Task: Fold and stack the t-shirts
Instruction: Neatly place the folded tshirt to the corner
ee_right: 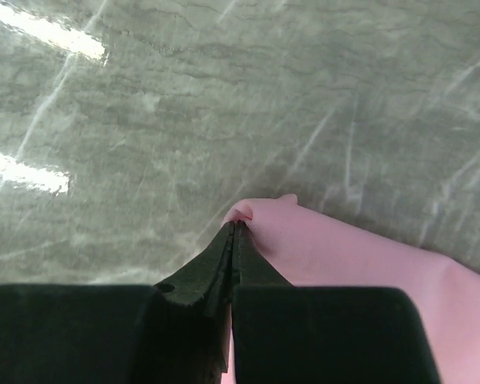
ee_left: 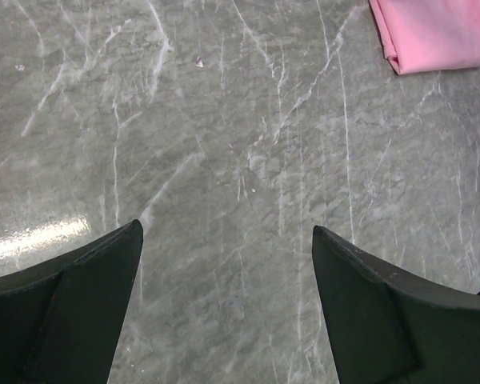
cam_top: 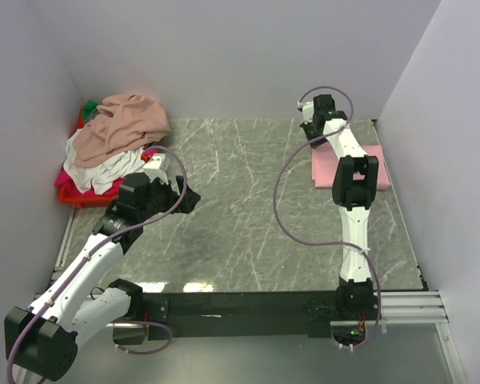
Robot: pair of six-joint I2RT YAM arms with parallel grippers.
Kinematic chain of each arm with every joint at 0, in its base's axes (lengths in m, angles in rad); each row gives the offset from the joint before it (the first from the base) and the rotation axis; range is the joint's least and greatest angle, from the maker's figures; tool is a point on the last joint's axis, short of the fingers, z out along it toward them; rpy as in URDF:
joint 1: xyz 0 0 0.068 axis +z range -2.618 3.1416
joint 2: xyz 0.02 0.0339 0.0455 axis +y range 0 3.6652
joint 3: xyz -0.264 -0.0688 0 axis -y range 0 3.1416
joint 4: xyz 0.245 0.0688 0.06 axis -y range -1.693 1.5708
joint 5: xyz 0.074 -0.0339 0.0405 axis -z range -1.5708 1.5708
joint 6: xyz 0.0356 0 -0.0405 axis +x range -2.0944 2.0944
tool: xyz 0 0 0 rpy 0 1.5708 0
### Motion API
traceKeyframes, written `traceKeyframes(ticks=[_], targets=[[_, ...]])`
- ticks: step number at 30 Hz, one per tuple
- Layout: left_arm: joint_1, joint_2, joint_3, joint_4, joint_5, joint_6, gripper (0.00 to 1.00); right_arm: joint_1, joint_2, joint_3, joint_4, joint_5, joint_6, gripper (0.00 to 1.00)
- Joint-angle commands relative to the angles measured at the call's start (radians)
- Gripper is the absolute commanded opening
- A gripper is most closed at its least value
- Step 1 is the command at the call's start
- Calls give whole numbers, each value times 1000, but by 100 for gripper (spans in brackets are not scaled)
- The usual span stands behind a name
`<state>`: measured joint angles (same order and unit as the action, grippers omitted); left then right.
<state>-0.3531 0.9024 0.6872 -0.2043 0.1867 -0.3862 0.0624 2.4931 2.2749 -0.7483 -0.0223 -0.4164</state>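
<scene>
A folded light pink t-shirt (cam_top: 323, 170) lies flat at the back right of the marble table (cam_top: 240, 216). My right gripper (cam_top: 311, 141) is at its far left corner. In the right wrist view this gripper (ee_right: 238, 226) is shut, and a fold of the pink t-shirt (ee_right: 344, 256) is pinched at its tips. My left gripper (cam_top: 190, 198) hovers over bare table near the left side. It is open (ee_left: 228, 232) with nothing between its fingers, and the pink t-shirt (ee_left: 440, 32) shows far ahead of it. A heap of t-shirts sits back left, with a tan one (cam_top: 124, 120) on top of a white one (cam_top: 104, 168).
The heap rests in a red basket (cam_top: 80, 196) against the left wall, with magenta cloth (cam_top: 68, 178) and a bit of green (cam_top: 90, 106) showing. Walls close in the table on the left, back and right. A purple cable (cam_top: 284, 200) loops off the right arm.
</scene>
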Motion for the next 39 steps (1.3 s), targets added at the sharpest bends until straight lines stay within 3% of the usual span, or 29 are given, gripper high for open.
traceKeyframes(ticks=[1, 7, 10, 12, 13, 17, 19, 24, 28, 30, 39], targets=[[-1, 3, 11, 31, 13, 9, 91, 8, 24, 57, 9, 21, -2, 0], [-1, 23, 15, 29, 20, 12, 91, 14, 52, 117, -11, 6, -58, 0], [-1, 18, 14, 31, 20, 10, 91, 19, -11, 85, 3, -19, -65, 0], [-1, 9, 17, 29, 20, 9, 91, 17, -72, 42, 7, -68, -65, 6], [-1, 6, 24, 26, 20, 9, 91, 19, -151, -21, 7, -92, -71, 10], [-1, -20, 40, 3, 10, 21, 91, 11, -391, -263, -2, -214, -192, 50], [-1, -36, 43, -1, 4, 33, 91, 8, -521, -412, -8, -258, -282, 60], [-1, -60, 37, -14, -6, 62, 92, -30, -712, -701, -97, -236, -606, 65], [-1, -72, 20, -4, -3, 73, 92, -102, -832, -1027, 64, -140, -902, 66], [-1, -66, 15, 0, 3, 78, 92, -119, -841, -1069, 156, -82, -936, 66], [-1, -57, 8, 3, 23, 75, 92, -148, -671, -1032, 285, 51, -1018, 64]])
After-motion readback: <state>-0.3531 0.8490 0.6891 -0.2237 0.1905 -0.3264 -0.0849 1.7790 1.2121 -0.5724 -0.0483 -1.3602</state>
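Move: The right hand is shut on the far-left corner of the folded t-shirt, whose middle lies about 13 cm to its right, 9 cm back and 2 cm lower. The shirt's near edge, where the hand goes next, has its middle some 17 cm back and 13 cm right; the table's far-right corner is about 8 cm ahead and 21 cm right. From the left hand the shirt's middle lies roughly 52 cm right, 19 cm ahead and 17 cm below. Still pinching the shirt's far-left corner, the right hand first presses down a centimetre or two, then opens and lets go. It lifts away about 12 cm while sweeping back over the shirt some 20 cm, then swings right about 9 cm and drops low to the near edge, turning roughly 40 degrees counter-clockwise, fingers kept open astride that edge. ##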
